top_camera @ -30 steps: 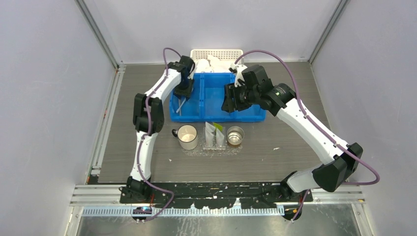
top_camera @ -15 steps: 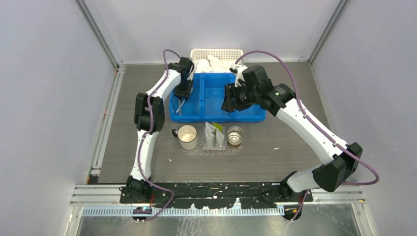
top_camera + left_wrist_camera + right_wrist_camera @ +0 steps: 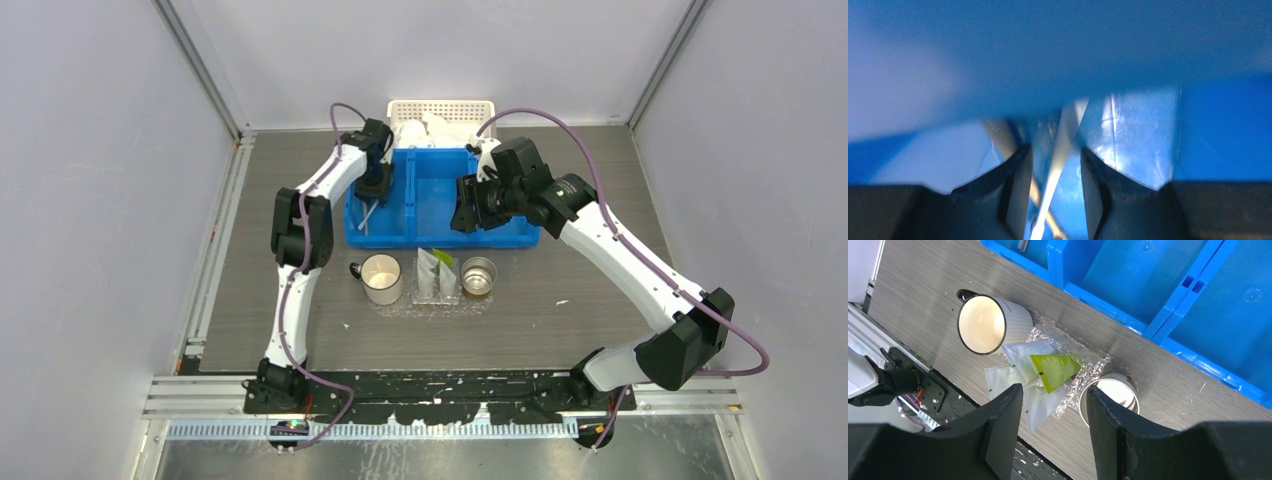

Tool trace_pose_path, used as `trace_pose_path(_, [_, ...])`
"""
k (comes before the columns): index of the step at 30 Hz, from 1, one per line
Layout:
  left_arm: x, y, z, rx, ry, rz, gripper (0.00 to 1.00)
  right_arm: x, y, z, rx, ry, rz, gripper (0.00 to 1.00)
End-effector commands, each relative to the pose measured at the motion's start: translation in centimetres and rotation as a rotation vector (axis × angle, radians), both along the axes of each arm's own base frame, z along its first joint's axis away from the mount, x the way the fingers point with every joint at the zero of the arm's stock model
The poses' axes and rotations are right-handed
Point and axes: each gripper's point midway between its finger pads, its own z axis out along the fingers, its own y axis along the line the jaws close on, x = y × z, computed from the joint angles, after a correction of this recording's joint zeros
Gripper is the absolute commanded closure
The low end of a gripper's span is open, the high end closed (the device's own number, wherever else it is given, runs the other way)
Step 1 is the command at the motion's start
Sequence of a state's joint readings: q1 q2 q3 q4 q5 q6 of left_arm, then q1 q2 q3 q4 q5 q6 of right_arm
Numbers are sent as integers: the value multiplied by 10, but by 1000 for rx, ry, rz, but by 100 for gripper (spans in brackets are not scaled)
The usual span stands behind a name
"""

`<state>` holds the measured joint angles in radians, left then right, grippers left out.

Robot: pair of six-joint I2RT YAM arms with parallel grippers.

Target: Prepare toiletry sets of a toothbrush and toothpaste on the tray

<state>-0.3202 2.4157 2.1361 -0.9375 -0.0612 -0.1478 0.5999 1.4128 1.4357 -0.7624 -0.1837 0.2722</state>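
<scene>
My left gripper (image 3: 376,188) is low in the left compartment of the blue bin (image 3: 437,238). In the left wrist view it (image 3: 1055,151) is open, with a slim white toothbrush (image 3: 1062,145) running between the fingers without touching them. A second toothbrush (image 3: 998,136) crosses under it. Both toothbrushes show in the top view (image 3: 368,216). My right gripper (image 3: 468,212) hovers open and empty over the bin's right side, as its wrist view (image 3: 1054,389) shows. Toothpaste tubes stand on the clear tray (image 3: 1098,366): a green one (image 3: 1054,371) among white ones (image 3: 1020,354). They also show in the top view (image 3: 437,274).
A white mug (image 3: 381,277) stands at the tray's left end and a metal cup (image 3: 479,275) at its right end. A white perforated basket (image 3: 441,108) sits behind the blue bin. The table's near edge and rail lie below the tray.
Almost nothing differs. My left gripper stays low in the bin's left compartment. My right gripper stays over the bin.
</scene>
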Motion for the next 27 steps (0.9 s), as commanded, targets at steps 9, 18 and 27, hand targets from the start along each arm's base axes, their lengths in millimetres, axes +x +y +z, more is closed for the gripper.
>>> trace_pose_path(9, [-19, 7, -8, -4, 13, 42, 84, -1, 1, 13, 50, -38, 1, 45])
trace_pose_path(18, [-20, 14, 50, 12, -38, 78, 87, -1, 1, 13, 52, -41, 0, 45])
trace_pose_path(27, [-39, 18, 161, -20, -75, 111, 84, -8, 4, 21, 95, -45, 15, 46])
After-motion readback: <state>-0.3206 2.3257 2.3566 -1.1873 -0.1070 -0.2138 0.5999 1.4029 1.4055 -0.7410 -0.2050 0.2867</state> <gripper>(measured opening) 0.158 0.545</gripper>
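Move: The white toothbrush lies between the left hand's open fingers in the tray's left compartment, its middle about 1 cm back from the hand, neither left nor right, and some 1 cm below. The beige toothbrush crosses beside it, about 2 cm to the hand's left and 2 cm back. The compartment divider stands level, roughly 7 cm right; the mug is about 16 cm back and 2 cm right. From the right hand the white toothbrush is about 19 cm ahead, 18 cm left, 22 cm lower. The left fingers close on the white toothbrush and pinch it near its middle while the hand eases back 1–2 cm low in the tray. Keeping that grip, the hand then rises ever faster, about 10 cm straight up out of the compartment, coming slightly forward again at the end, with the wrist hardly turning. ##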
